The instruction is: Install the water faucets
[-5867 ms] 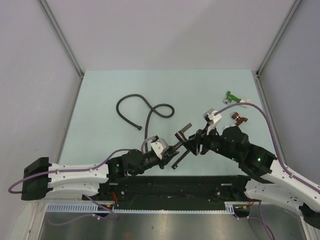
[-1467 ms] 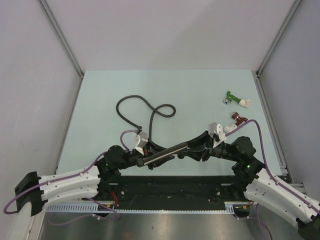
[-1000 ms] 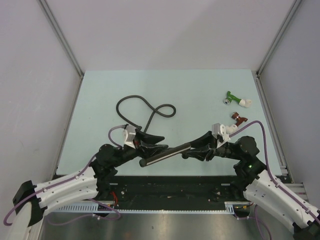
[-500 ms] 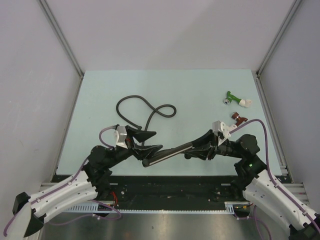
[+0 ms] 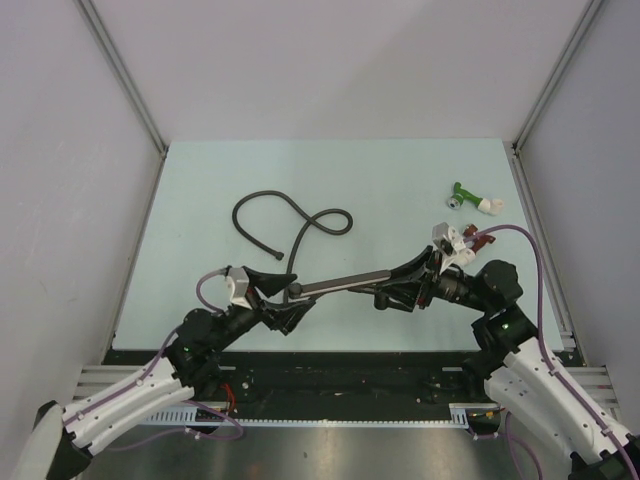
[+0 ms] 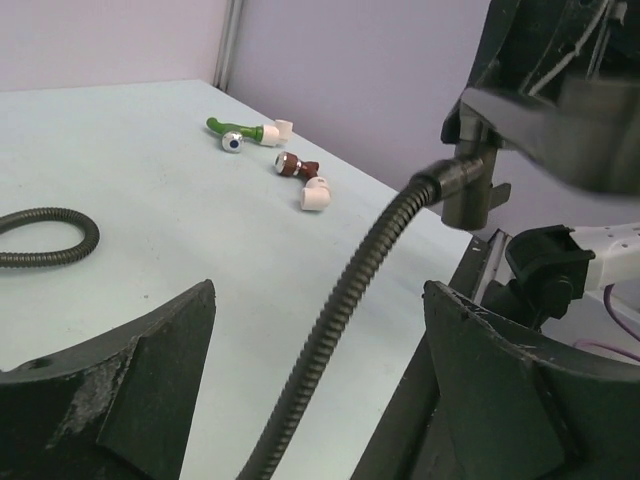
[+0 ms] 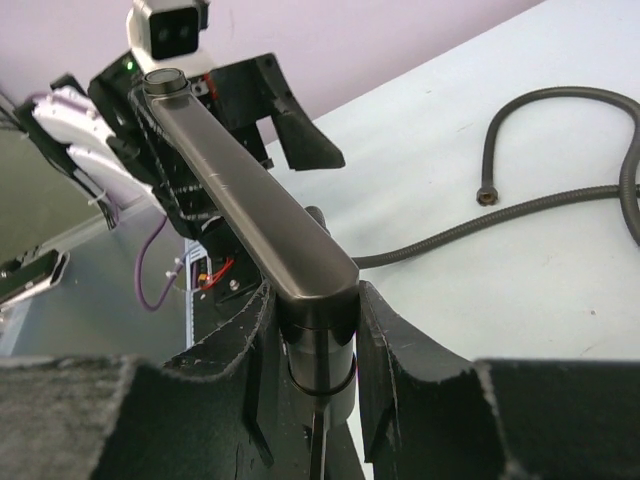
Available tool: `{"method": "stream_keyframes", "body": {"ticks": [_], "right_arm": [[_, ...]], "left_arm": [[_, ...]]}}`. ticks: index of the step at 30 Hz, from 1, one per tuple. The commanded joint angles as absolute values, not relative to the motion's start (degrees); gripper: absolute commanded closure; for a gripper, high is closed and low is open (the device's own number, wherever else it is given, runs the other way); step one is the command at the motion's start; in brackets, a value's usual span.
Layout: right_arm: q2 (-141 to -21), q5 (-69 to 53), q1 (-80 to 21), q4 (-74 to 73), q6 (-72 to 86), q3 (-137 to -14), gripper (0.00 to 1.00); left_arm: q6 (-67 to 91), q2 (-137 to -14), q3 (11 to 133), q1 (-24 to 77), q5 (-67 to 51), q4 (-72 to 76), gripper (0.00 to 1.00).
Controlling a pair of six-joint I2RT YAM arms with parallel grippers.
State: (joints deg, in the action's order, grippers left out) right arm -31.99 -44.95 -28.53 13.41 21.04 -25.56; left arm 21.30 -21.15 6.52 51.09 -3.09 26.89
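Note:
The water faucet [image 5: 345,283], slim and dark grey-brown, hangs above the table's near edge. My right gripper [image 5: 402,286] is shut on its short body, and in the right wrist view the pads [image 7: 385,335] press that body on both sides of the faucet [image 7: 240,190]. Its long arm points left, ending just over my left gripper [image 5: 288,296]. The left gripper [image 6: 318,300] stands open, holding nothing. A ribbed black hose [image 6: 340,310] runs between its jaws without touching them, up to the faucet body [image 6: 468,190].
The black hose [image 5: 262,196] lies looped on the pale green table at centre left. A green fitting [image 5: 462,196] and a dark-red fitting [image 5: 480,238] with white ends lie at the right, the red one close behind my right wrist. Grey walls close in three sides.
My left gripper has opened wide, let go of the faucet arm and drawn back to the left. The right gripper keeps its hold, and the arm's free end has swung away from me.

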Motion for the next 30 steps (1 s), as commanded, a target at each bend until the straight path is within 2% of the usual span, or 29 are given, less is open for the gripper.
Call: {"method": "stream_keyframes", "body": {"ticks": [1,6,11,19,26,30], "right_arm": [[-31.46,-42.45,-27.77,15.03,25.40,-30.58,1.00],[-32.08,-42.01,-27.69,13.62,26.01,-31.29,1.00],[-32.17,-41.92,-27.69,13.80,26.37,-31.29,1.00],[-31.99,-42.45,-27.77,14.15,27.07,-31.64,1.00],[-31.73,-42.80,-27.86,14.15,27.42,-31.73,1.00],[-31.47,-42.54,-27.95,14.06,28.12,-31.82,1.00]], "left_arm": [[15.67,-17.67,4.31,50.71,-3.95,30.84,0.12],[6.52,-21.96,7.38,51.24,-8.79,32.78,0.13],[-5.25,-31.09,13.09,57.63,-7.66,32.53,0.13],[-26.51,-41.82,19.59,75.12,12.18,32.24,0.14],[-36.73,-48.86,22.23,81.03,22.48,38.23,0.15],[-39.63,-52.29,23.73,82.70,24.25,40.42,0.17]]}}
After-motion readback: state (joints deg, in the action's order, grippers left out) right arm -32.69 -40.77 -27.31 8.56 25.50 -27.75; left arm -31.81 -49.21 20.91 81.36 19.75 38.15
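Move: The left hand, open and empty, seems to go for the hose nut under the faucet body, some 12 cm to its right, roughly level with it fore and aft, and about 4 cm higher. The faucet body in the right fingers is about 15 cm to the left hand's right, level and 5 cm up; the spout's free end is about 6 cm above it and 2 cm to its left. From the right hand, the nut lies about 3 cm left, level, 2 cm below. To the right by about 8 cm, and a few centimetres back and up, the left hand comes in under the spout towards the hose nut, rolling nearly 50 degrees about its pointing direction so its left side rises, fingers staying wide open. The right hand keeps its grip on the faucet body, edging only slightly forward. ##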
